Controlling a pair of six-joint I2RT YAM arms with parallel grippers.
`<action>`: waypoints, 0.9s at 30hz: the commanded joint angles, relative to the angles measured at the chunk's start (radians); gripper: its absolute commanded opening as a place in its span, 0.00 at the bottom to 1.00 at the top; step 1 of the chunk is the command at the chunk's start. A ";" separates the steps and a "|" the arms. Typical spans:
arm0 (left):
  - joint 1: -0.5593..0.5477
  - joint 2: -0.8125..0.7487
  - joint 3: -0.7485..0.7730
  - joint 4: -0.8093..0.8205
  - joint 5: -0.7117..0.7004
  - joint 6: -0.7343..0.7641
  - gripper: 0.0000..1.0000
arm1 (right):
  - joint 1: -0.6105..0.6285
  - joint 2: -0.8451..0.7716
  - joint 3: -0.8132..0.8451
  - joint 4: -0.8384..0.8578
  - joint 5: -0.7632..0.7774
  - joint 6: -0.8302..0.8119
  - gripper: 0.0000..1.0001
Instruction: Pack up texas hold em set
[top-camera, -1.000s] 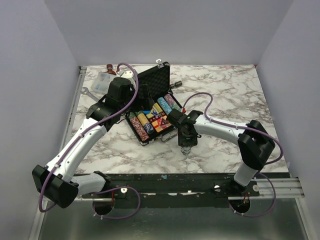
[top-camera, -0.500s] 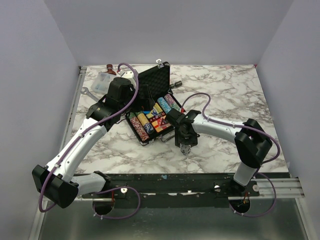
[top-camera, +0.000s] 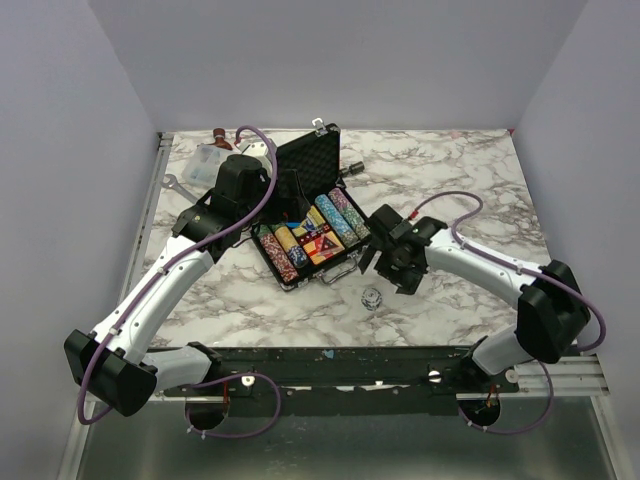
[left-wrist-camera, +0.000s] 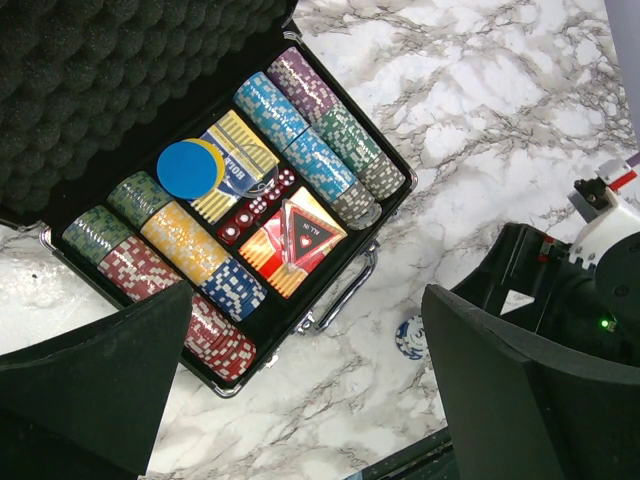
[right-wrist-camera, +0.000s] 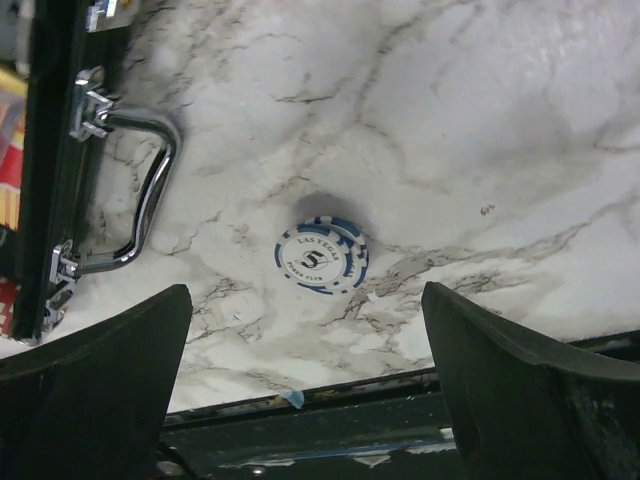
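Note:
The black briefcase (top-camera: 312, 228) lies open mid-table, its foam lid (top-camera: 305, 163) standing up behind. Inside are multicoloured chip rows (left-wrist-camera: 310, 130), a blue disc (left-wrist-camera: 190, 168), red dice and a red-yellow card box (left-wrist-camera: 295, 240). A small stack of pale blue-edged chips (top-camera: 372, 298) sits on the marble in front of the case, right of the silver handle (right-wrist-camera: 140, 190). Above that stack (right-wrist-camera: 322, 257) my right gripper (right-wrist-camera: 305, 390) hangs open and holds nothing. My left gripper (left-wrist-camera: 305, 400) hovers open over the case's back edge, also with nothing in it.
A clear plastic box (top-camera: 213, 160), a silver wrench (top-camera: 175, 183) and a small red-topped item (top-camera: 218, 132) lie at the back left. A dark cylinder (top-camera: 355, 168) sits behind the case. The table's front edge (right-wrist-camera: 330, 385) is just below the loose chips.
My right gripper has opened, risen and swung right, off the chip stack, which stays on the marble. The left arm has not moved.

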 joint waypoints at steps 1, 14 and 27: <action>0.002 -0.020 0.019 0.009 0.026 0.002 0.96 | -0.024 -0.048 -0.085 0.011 -0.056 0.260 1.00; -0.001 -0.029 0.019 0.012 0.027 -0.001 0.96 | -0.043 0.004 -0.167 0.093 -0.108 0.498 1.00; 0.001 -0.021 0.020 0.010 0.037 -0.002 0.96 | -0.043 0.123 -0.176 0.123 -0.147 0.572 1.00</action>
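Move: Just behind and below the right hand stands the loose stack of poker chips: about 3 cm back, 2 cm to the left and some 7 cm lower. The case handle is roughly 11 cm to that hand's left and 2 cm ahead, down near table height. The open case's chip tray lies about 18 cm left and 11 cm ahead. From the left hand, the stack is some 22 cm right, 12 cm back and 25 cm below. Sinking about 6.5 cm towards the chip stack, the right hand first draws back and slightly right, then eases left again while it goes on down. On the way the wrist turns some 30 degrees clockwise and tips until the fingers point almost straight down, staying wide open to straddle the stack. ##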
